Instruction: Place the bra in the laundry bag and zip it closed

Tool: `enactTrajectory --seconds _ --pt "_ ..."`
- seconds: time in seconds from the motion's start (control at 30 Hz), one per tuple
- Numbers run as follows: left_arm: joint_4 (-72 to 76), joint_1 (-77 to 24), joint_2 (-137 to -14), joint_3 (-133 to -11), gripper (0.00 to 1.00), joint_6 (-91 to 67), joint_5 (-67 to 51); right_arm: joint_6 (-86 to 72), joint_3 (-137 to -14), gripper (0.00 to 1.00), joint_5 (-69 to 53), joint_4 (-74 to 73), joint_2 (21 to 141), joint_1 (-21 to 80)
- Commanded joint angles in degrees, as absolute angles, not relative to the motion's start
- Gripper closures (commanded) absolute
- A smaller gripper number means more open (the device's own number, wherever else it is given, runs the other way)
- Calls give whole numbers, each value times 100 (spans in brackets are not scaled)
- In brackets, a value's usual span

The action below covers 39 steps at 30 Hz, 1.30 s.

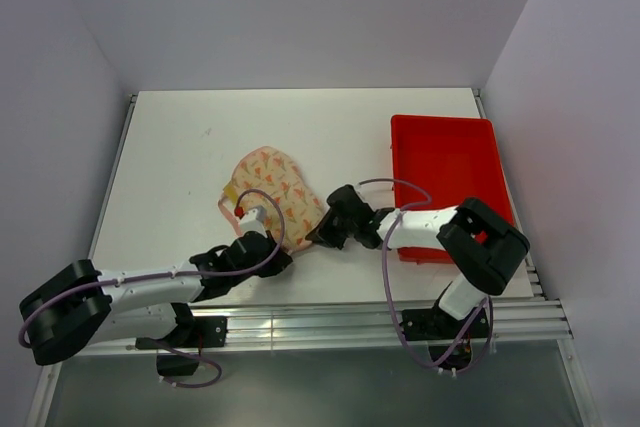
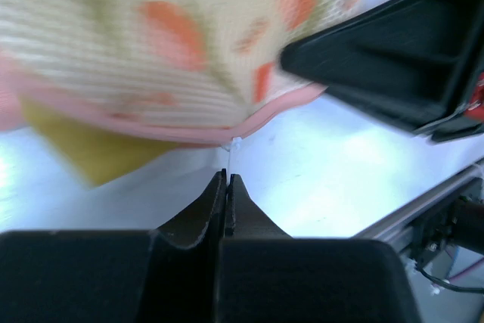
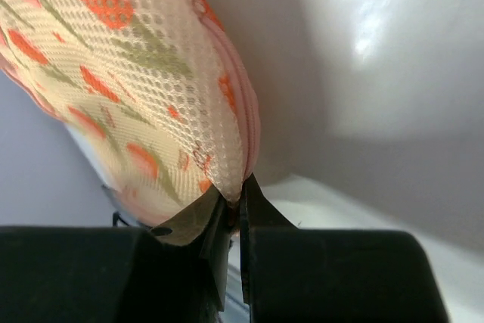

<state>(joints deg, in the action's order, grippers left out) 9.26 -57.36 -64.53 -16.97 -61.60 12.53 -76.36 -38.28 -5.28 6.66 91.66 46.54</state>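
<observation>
The laundry bag (image 1: 272,190), pale pink with orange print, lies folded shut at mid-table. A strip of the mustard-yellow bra (image 1: 232,193) pokes out at its left edge, and it also shows in the left wrist view (image 2: 87,149) under the pink zipper edge (image 2: 265,117). My left gripper (image 1: 280,259) is at the bag's near end, shut on a thin white zipper pull cord (image 2: 230,153). My right gripper (image 1: 320,234) is shut on the bag's near right corner (image 3: 227,179). The rest of the bra is hidden inside the bag.
A red plastic tray (image 1: 400,147) stands at the right of the table, just behind the right arm. The table's near edge and a metal rail (image 1: 340,322) lie close in front of both grippers. White walls enclose the table.
</observation>
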Motion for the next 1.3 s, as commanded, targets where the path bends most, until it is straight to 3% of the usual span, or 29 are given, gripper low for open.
enactTrajectory --seconds 0.0,0.53,0.63,0.77,0.87,1.27 --pt "238 -5617 -6180 -1529 100 -6337 1380 -6937 -4069 96 290 80 9202 4210" --pt "-659 -5010 -5590 -1310 100 -6794 1635 -4553 -5923 97 1019 -2170 9791 3604" --pt "-493 -5010 -5581 -1397 100 -6628 1538 -4369 -6186 88 976 -2241 9826 3516" --pt "-212 -5062 -5818 -1626 100 -6408 1415 -4228 -6539 53 818 -2487 9713 3533" --pt "113 -5141 -6037 -1793 100 -6293 1345 -4210 -6618 41 668 -2601 9467 3551" --pt "1036 -5546 -7065 -2452 100 -6091 1134 -5386 -5081 36 -202 -1653 8148 4183"
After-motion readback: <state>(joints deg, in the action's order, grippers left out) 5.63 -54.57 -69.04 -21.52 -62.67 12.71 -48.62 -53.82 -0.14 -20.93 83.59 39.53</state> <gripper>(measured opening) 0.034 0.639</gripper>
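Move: The laundry bag lies flat with its middle some 10 cm ahead and 10 cm left of the right hand, a little below it; that hand already pinches the bag's zipped edge. The left hand keeps the zip pull, about 4 cm nearer the base and 5 cm left of the right hand. From the left hand the bag's middle is roughly 13 cm ahead and 4 cm left, and the yellow bra showing at the bag's open side about 14 cm ahead and 14 cm left. The laundry bag's pinched edge is swung forward and to the right by the right hand, roughly 9 cm, its wrist rolling some 25 degrees left side down; the fingers then open wide, let go, and the hand rises and draws back about 5 cm. The left hand, still shut on the zip pull, swings 4 cm left and returns right. ##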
